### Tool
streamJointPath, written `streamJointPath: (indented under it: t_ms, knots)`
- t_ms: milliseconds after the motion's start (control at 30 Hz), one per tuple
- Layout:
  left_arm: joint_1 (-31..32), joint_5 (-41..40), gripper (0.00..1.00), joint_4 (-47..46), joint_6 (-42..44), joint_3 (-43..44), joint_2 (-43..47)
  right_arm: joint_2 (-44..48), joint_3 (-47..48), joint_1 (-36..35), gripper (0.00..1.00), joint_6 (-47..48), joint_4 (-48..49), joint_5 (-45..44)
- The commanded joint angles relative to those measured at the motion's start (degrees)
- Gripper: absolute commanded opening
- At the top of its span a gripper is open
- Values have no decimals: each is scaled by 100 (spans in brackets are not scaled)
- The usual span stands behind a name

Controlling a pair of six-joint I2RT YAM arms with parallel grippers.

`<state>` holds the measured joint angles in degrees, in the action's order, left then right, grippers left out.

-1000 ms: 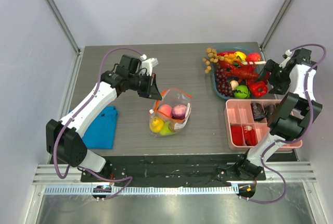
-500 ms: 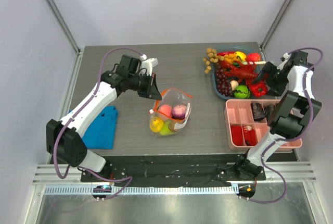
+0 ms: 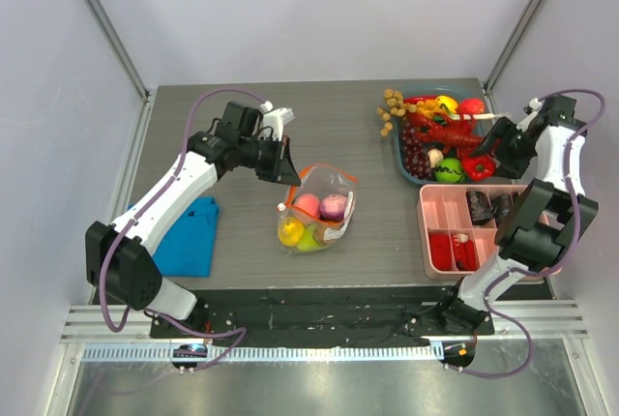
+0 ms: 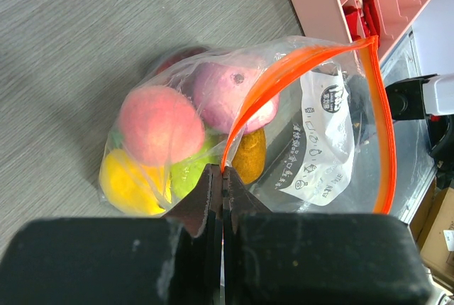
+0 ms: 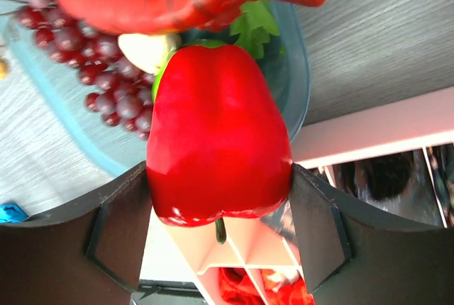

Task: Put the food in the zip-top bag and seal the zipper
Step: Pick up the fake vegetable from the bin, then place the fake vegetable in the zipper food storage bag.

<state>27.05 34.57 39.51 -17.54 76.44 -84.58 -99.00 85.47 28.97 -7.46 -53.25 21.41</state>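
Observation:
The zip-top bag [image 3: 324, 198] lies mid-table with its mouth gaping. My left gripper [image 3: 288, 172] is shut on the orange zipper [image 4: 284, 81] at the left rim, fingertips pinched flat together [image 4: 223, 174]. Inside the bag sit a pink fruit [image 4: 159, 124], a purple one [image 4: 227, 85], a yellow one [image 4: 124, 181] and a green one [image 4: 188, 177]. At the right, my right gripper [image 3: 493, 150] straddles a glossy red pepper [image 5: 216, 135] at the blue tray's near rim. Both fingers touch the pepper's sides [image 5: 221, 213].
The blue tray [image 5: 301, 85] holds a red lobster [image 3: 445, 133], dark grapes [image 3: 414, 155] and more toy food. A pink divided box [image 3: 440, 208] stands just in front of it. A folded blue cloth [image 3: 189, 237] lies near the left arm's base.
My right gripper's jaws have narrowed from wide open onto the red pepper, and the wrist has shifted slightly. The left arm and the bag have not moved.

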Motion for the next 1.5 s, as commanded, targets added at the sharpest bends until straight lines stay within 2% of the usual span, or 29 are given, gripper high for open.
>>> streamJointPath:
  t_ms: [0,133,300,433,533,567,633,667,833,967,1033,1200,1433,1467]
  knots:
    - [20,15,0,-75,75,63,169,706,92,-6,58,-10,-97,48]
    - [20,6,0,-75,75,46,178,908,294,-6,54,87,-325,258]
    - [20,33,0,-75,58,46,196,1435,540,-145,49,166,-414,1496]
    - [20,68,0,-75,31,63,169,1743,1066,-979,46,201,-309,2024]
    - [20,85,0,-66,23,107,143,1963,1348,-1928,46,376,-10,2245]
    - [20,85,0,-57,31,125,126,1990,1419,-2539,46,856,17,2210]
    - [20,112,0,-22,31,169,99,2043,1594,-3192,46,1534,-79,2035]
    - [20,112,0,-13,23,186,99,2043,1639,-3779,46,2260,-236,1877]
    - [20,103,0,22,-4,248,64,1762,2000,-5374,46,3873,-861,796]
    - [20,77,0,48,-21,283,46,1761,1650,-6445,46,5145,-959,14]
    - [20,59,0,75,-21,310,38,1779,1491,-6693,46,5534,-1011,-426]
    - [20,50,0,110,5,345,38,1797,1209,-7246,47,6361,-1196,-848]
    - [20,103,0,66,-74,380,-41,1481,1103,-7888,47,6548,-950,-1087]
    - [20,103,0,57,-109,380,-59,1332,1190,-7968,52,6530,-976,-1060]
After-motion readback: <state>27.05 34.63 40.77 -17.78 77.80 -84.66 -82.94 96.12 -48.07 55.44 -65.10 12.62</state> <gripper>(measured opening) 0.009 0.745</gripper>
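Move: Across the table from the right hand, which already grips the red pepper in the bowl, the zip-top bag lies about 38 cm to its left and 12 cm back, at roughly the same height. Beside the pepper, the watermelon sits some 7 cm left and 2 cm back; the lobster is 7 cm ahead and 5 cm left, both slightly lower. From the left hand, the bag's middle is around 6 cm right, 5 cm back and 6 cm below. Lifting the red pepper up out of the bowl, the right arm climbs about 20 cm and swings fast to the left by nearly 38 cm, coming back some 12 cm, towards the bag's open mouth, then sinks about 8 cm over it. The wrist spins counter-clockwise roughly 120 degrees, leaving the fingers slanting down to the left, grip kept. The left fingers keep pinching the zipper. ##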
